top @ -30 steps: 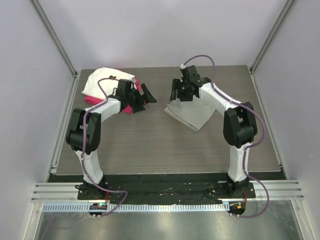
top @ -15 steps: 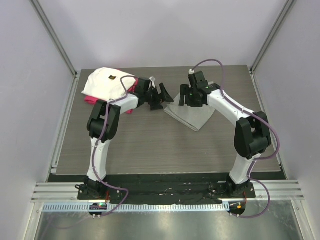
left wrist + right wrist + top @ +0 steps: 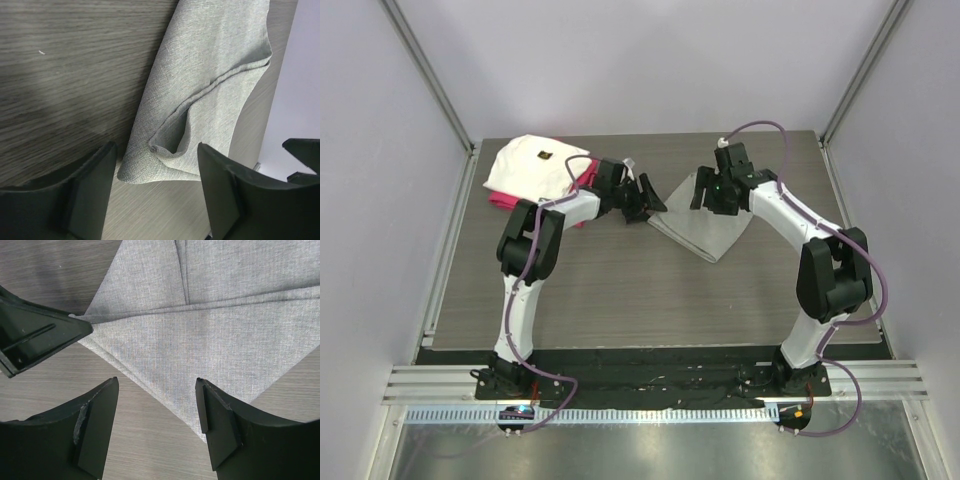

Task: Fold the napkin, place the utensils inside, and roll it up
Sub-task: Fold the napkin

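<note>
The napkin [image 3: 708, 228] is a light-grey cloth lying folded on the wood-grain table, right of centre. In the left wrist view its curled corner [image 3: 165, 157] lies between the two black fingers, touching neither. My left gripper [image 3: 646, 198] is open at that left corner [image 3: 156, 150]. Over the napkin's upper part, my right gripper [image 3: 704, 194] hangs open [image 3: 156, 382], with the napkin's folded edge [image 3: 210, 325] under its jaws and nothing held. A left-gripper finger [image 3: 40, 337] shows beside it. The utensils are out of view.
A folded white cloth with a small dark mark [image 3: 525, 163] lies on a magenta-red cloth [image 3: 500, 200] at the back left corner. Grey walls enclose the table [image 3: 620, 290] on three sides. The arm bases stand at the near edge.
My left arm has reached right, from the cloth pile to the napkin's left corner, and its jaws have narrowed a little. The right gripper has shifted right over the napkin.
</note>
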You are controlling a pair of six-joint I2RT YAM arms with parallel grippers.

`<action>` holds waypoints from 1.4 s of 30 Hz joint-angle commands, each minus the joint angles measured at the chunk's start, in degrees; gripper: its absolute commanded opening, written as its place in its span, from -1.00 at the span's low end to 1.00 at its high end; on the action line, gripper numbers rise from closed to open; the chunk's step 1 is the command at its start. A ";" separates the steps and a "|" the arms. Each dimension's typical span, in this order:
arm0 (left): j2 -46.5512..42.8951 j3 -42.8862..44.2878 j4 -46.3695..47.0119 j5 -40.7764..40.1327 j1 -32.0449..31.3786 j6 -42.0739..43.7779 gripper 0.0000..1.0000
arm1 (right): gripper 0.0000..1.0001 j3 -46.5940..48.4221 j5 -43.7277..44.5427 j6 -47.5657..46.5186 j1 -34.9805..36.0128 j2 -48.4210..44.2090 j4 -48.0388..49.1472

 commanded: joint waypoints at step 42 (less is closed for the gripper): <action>-46.14 -42.70 -25.97 -4.26 4.16 0.28 -1.00 | 0.39 -19.87 21.84 -15.37 42.94 -14.96 13.14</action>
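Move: The napkin's left corner sits almost between the left fingers, about 2 cm back and 2 cm below; the napkin's middle is some 3 cm back and 11 cm right. From the same hand, the pink cloth is about 4 cm ahead and 28 cm left. From the open right hand, the corner is roughly 5 cm back, 14 cm left and 8 cm below, the napkin's middle some 4 cm back, level sideways. Left hand sinks, pinches the napkin's left corner and drags it about 19 cm back and leftward; right follows, open. ##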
